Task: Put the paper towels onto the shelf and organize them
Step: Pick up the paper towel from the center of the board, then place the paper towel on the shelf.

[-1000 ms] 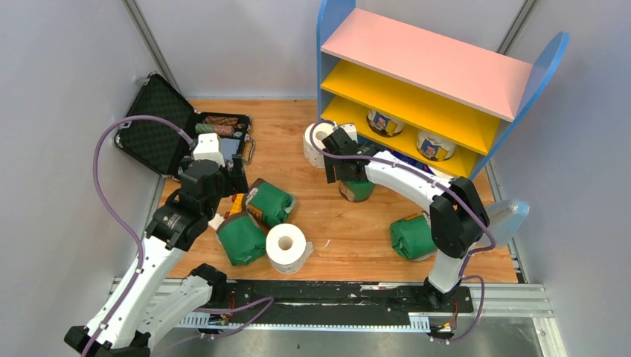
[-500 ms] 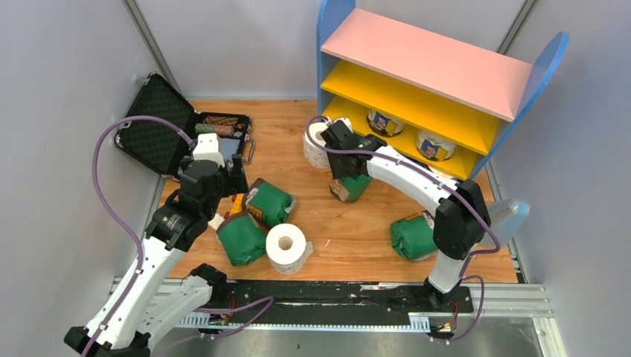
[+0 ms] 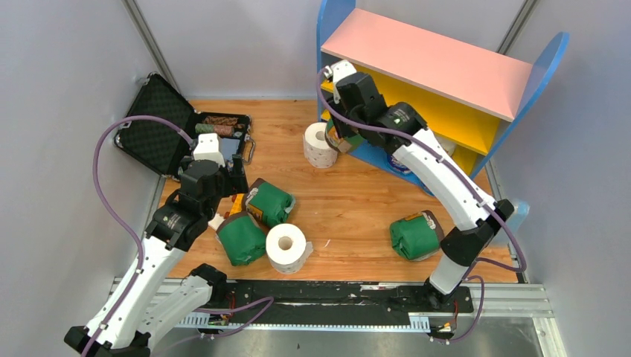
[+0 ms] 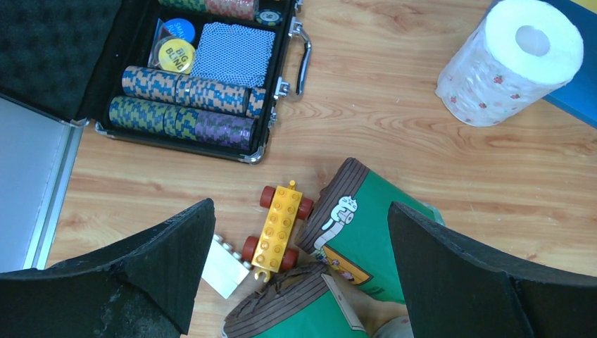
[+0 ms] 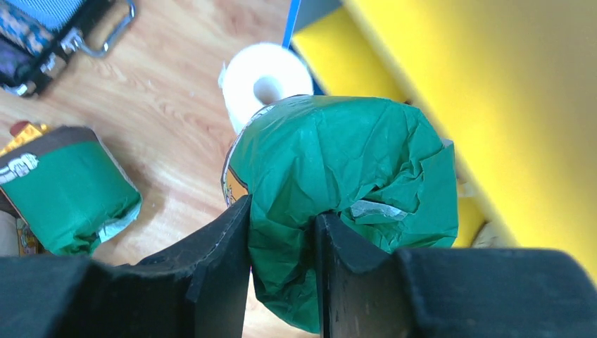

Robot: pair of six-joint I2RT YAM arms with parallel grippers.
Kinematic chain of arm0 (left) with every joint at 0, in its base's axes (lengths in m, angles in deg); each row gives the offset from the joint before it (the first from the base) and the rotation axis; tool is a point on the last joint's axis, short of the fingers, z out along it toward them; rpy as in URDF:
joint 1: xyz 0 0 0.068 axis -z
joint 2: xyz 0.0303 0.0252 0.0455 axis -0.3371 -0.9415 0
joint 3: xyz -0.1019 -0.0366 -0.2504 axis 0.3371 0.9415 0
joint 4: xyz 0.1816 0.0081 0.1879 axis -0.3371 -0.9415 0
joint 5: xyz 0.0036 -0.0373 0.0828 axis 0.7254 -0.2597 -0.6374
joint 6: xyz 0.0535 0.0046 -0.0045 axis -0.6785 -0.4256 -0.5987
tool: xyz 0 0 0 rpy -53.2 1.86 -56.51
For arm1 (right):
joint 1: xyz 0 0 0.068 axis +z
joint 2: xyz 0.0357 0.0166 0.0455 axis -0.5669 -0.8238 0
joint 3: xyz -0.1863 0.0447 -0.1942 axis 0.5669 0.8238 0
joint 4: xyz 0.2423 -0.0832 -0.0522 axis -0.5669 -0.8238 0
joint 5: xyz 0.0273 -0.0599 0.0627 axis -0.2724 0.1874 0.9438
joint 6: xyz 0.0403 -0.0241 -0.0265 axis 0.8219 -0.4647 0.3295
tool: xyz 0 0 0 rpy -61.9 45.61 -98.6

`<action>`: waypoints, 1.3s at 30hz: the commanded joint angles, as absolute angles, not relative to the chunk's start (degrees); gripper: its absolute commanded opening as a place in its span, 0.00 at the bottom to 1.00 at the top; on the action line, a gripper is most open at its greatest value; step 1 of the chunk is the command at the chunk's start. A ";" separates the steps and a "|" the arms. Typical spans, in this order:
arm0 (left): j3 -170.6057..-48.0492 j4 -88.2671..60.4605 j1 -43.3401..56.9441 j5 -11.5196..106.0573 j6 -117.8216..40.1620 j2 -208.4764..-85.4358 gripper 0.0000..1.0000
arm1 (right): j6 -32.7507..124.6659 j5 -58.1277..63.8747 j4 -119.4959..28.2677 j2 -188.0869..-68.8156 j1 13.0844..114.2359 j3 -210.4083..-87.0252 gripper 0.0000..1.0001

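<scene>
My right gripper (image 3: 346, 128) is shut on the crumpled end of a green-wrapped paper towel roll (image 3: 342, 139), holding it off the table at the left front of the shelf (image 3: 424, 59). In the right wrist view the fingers pinch the green wrap (image 5: 338, 162), with a yellow shelf board (image 5: 493, 84) just to the right. My left gripper (image 4: 299, 211) is open and empty above two green rolls (image 4: 373, 239) (image 4: 303, 310). A third green roll (image 3: 413, 236) lies at the right. A dotted white roll (image 3: 320, 145) stands near the shelf, and a bare white roll (image 3: 286, 247) stands near the front.
An open black case (image 3: 160, 134) of chips and cards lies at the back left. A yellow toy car (image 4: 279, 225) and a white block (image 4: 225, 267) sit beside the green rolls under my left gripper (image 3: 236, 177). Grey walls close in on both sides.
The right gripper closed on the green roll and lifted it from the table up and back to the shelf's left end. The left arm has not moved.
</scene>
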State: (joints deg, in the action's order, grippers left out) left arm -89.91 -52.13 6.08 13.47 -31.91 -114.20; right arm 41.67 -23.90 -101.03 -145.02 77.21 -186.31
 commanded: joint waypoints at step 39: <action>-89.88 -50.20 5.79 14.84 -32.70 -115.05 1.00 | 6.64 -28.95 -93.13 -150.89 68.10 -202.84 0.35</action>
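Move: The right gripper already holds the green paper towel, clear of the table. Its goal seems to be the left part of the shelf opening beneath the pink top, about 16 cm ahead, 5 cm to the right and 3 cm higher. The blue side panel stands roughly 16 cm ahead and 4 cm left; the white roll stands 7 cm ahead, 5 cm left and 24 cm below. From the left hand that opening lies some 27 cm ahead, 28 cm right and 9 cm above. Keep the green paper towel pinched and finish lifting it with the right gripper, about 9 cm up, then swing into a forward reach of some 8 cm towards the shelf, dipping a few centimetres on the way and rising slightly again. Drift about 3 cm right towards the end. Tip the fingers up nearer to level by some 15 degrees and roll the hand's left side down. ##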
